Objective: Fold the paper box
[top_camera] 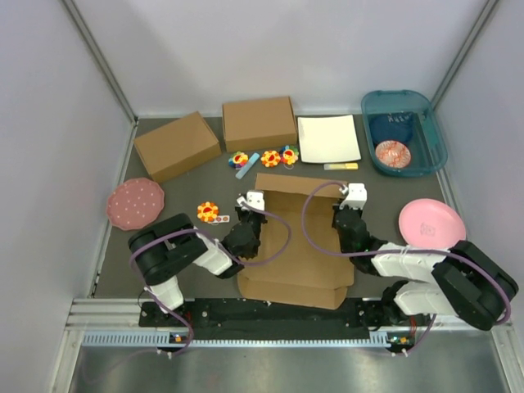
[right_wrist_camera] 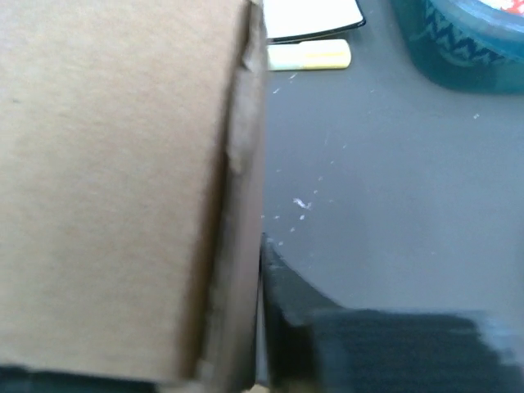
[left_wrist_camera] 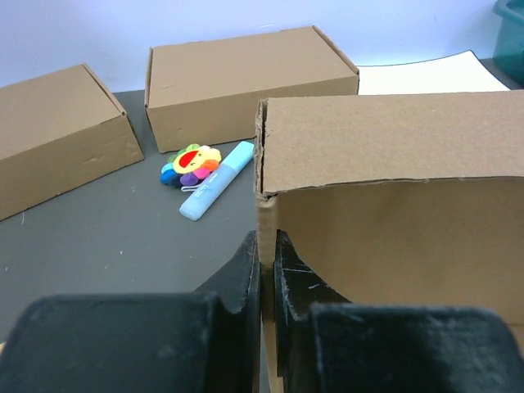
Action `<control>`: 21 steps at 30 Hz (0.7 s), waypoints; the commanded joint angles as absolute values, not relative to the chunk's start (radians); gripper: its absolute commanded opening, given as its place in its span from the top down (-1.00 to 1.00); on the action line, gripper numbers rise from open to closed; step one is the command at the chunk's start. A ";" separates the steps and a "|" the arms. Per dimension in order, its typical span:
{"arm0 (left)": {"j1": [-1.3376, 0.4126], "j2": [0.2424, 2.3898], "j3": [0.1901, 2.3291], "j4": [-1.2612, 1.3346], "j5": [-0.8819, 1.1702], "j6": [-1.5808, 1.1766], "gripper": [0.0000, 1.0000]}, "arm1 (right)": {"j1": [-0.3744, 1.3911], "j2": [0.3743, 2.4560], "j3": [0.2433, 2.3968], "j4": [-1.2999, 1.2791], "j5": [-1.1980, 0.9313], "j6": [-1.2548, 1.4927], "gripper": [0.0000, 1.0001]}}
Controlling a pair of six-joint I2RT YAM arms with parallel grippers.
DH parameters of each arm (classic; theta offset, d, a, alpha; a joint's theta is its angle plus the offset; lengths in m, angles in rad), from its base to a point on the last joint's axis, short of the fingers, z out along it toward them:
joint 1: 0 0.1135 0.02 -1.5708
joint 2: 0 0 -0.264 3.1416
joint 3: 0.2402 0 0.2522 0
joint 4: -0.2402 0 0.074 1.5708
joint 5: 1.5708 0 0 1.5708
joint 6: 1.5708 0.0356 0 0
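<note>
The paper box (top_camera: pixel 299 246) lies in the middle of the table as a half-formed brown cardboard mailer, with its far wall and side walls raised. My left gripper (top_camera: pixel 255 215) is shut on the box's left side wall. In the left wrist view both black fingers (left_wrist_camera: pixel 246 274) pinch the wall's edge (left_wrist_camera: pixel 267 246). My right gripper (top_camera: pixel 343 214) is at the right side wall. In the right wrist view one finger (right_wrist_camera: pixel 282 286) presses the wall's (right_wrist_camera: pixel 237 246) outer face; the other finger is hidden behind the cardboard.
Two ready-made brown boxes (top_camera: pixel 176 146) (top_camera: pixel 259 123) and a white sheet (top_camera: pixel 327 137) stand at the back. A teal bin (top_camera: pixel 426 123) is at the back right. Pink plates (top_camera: pixel 134 203) (top_camera: pixel 431 221) lie at both sides. Flower toys (top_camera: pixel 208 212) (top_camera: pixel 270 158) and a blue highlighter (top_camera: pixel 246 164) lie nearby.
</note>
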State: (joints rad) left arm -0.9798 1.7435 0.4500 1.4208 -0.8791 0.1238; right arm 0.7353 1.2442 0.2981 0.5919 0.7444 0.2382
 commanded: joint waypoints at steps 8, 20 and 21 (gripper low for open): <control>-0.980 1.763 0.353 1.669 -0.928 0.119 1.00 | 0.762 0.991 0.408 0.203 0.673 0.420 -0.18; -0.997 1.752 0.397 1.669 -1.002 0.245 1.00 | 0.765 0.609 0.520 -0.284 0.439 0.450 -0.50; -0.999 1.750 0.399 1.667 -1.002 0.245 1.00 | 0.765 0.574 0.519 -0.275 0.419 0.442 -0.50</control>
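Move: At the fingertips of the right hand, already shut on it, is the box's far-right corner, its middle about 1 cm ahead. From that hand the yellow marker lies some 14 cm straight ahead and about 8 cm below; the pink plate lies roughly 25 cm to the right and 5 cm back, also about 8 cm lower. From the left hand, still pinching the far-left corner, the far-right corner is about 24 cm to the right, 3 cm back, at much the same height. Letting go of the far-right corner, the right hand opens its fingers to about three quarters and comes free, rising some 8 cm while drawing back about 5 cm, away from the raised far wall, most of the retreat coming late. It rolls a little over 10 degrees, left side up. The left hand keeps its pinch on the far-left corner, easing about 1 cm back and left. ##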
